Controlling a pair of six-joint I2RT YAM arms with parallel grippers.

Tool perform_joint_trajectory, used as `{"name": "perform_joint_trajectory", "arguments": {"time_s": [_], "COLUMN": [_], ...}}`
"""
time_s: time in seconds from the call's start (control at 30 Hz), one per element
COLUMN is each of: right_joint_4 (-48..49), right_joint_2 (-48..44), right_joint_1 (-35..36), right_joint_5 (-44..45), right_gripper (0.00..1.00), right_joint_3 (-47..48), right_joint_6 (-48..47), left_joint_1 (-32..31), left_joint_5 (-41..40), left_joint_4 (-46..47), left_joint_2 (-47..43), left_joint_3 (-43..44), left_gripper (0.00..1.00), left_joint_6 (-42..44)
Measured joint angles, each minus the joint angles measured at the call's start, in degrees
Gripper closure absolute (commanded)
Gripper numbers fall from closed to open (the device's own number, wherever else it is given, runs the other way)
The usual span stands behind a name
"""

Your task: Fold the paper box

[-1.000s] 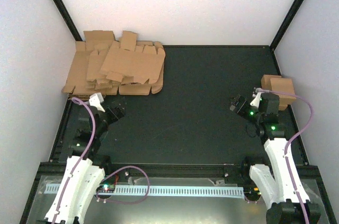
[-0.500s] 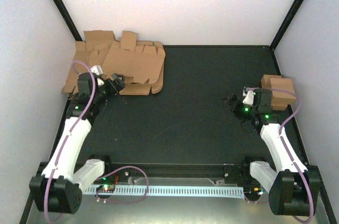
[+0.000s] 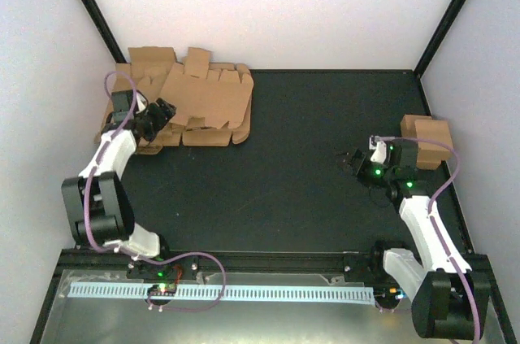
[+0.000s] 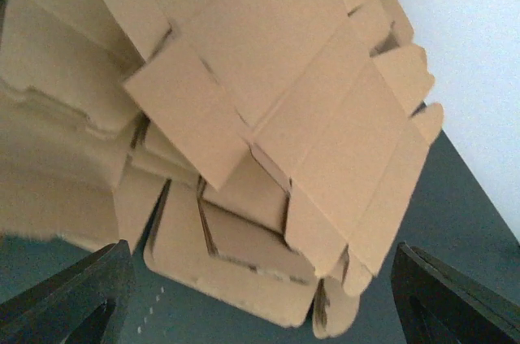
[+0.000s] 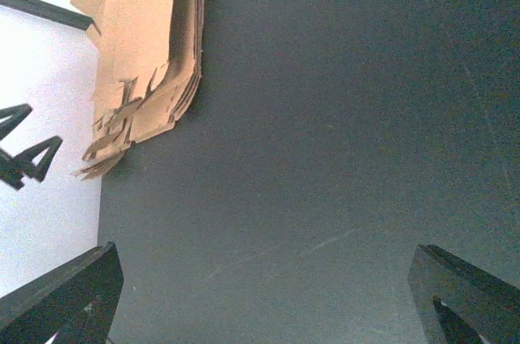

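Observation:
A pile of flat brown cardboard blanks (image 3: 183,104) lies at the table's back left corner. Its topmost blank (image 4: 284,92) sits askew on the others. Two folded boxes show apart from this pile. My left gripper (image 3: 163,110) is at the pile's front left edge, open. In the left wrist view its dark fingers (image 4: 77,295) stand wide apart, and the pile's lower edge (image 4: 244,275) lies just ahead between them, ungripped. Over bare mat at the right, my right gripper (image 3: 351,158) is open and holds nothing. It faces left across the table toward the distant pile (image 5: 150,59).
Two folded brown boxes (image 3: 426,139) stand at the right edge of the black mat (image 3: 301,157), just behind the right arm. White walls close in the left, back and right sides. A black frame rail (image 3: 260,259) runs along the near edge.
My left arm swung out and back to the left, bringing its gripper from just in front of the pile to the pile's edge. The right gripper edged slightly left.

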Motion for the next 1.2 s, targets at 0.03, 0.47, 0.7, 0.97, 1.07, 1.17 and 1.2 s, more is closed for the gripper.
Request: {"name": "perform_joint_trajectory", "arguments": {"time_s": [0.03,0.47,0.7,0.97,1.07,1.17,1.2], "right_joint_4": [0.11,2.14,2.14,2.10,2.10,2.08,2.03], "right_joint_2": [-0.04,1.44,2.29,2.29,2.34,2.64,2.80], "right_joint_1": [0.00,0.07,0.07,0.07,0.07,0.07,0.07], "right_joint_5": [-0.39,-3.06,-3.34,-3.32,-3.30,-3.28,-3.26], "right_gripper": [0.00,0.00,0.00,0.00,0.00,0.00,0.00], "right_joint_3": [-0.28,-0.55,-0.55,-0.55,-0.55,-0.55,-0.55], "right_joint_6": [0.00,-0.04,-0.07,-0.09,-0.13,-0.26,-0.31], "left_joint_1": [0.66,3.30,3.67,3.93,4.09,4.20,4.22], "left_joint_5": [0.74,0.96,-3.52,-4.52,-4.63,-4.61,-4.59], "left_joint_4": [0.02,0.02,-0.35,0.92,1.55,2.29,2.80], "left_joint_2": [1.84,17.77,23.61,28.37,29.03,30.14,30.67], "left_joint_3": [1.16,14.01,16.39,19.67,19.69,20.55,20.87], "left_gripper": [0.09,0.21,0.28,0.39,0.47,0.53,0.56], "left_joint_6": [0.28,5.05,5.44,5.16,4.70,4.00,3.72]}}
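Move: The flap at the near-left corner of the top box blank is about 11 cm ahead of the left hand, 5 cm to its left and 10 cm below. The middle of the top blank lies roughly 5 cm farther out than that flap and 9 cm to its right. Loose blanks in the pile lie about 13 cm left of the flap and 3 cm farther out. From the right hand the flap is some 25 cm ahead, 50 cm left and 9 cm lower. Forward and left at first, then mostly down with more left, the left hand reaches in over the pile, in all about 10 cm out, 7 cm left and 9 cm down, its fingers tipping slightly downward. They narrow from nearly wide open to about half, coming in on either side of the top blank's corner flap; whether they touch it yet can't be told. ##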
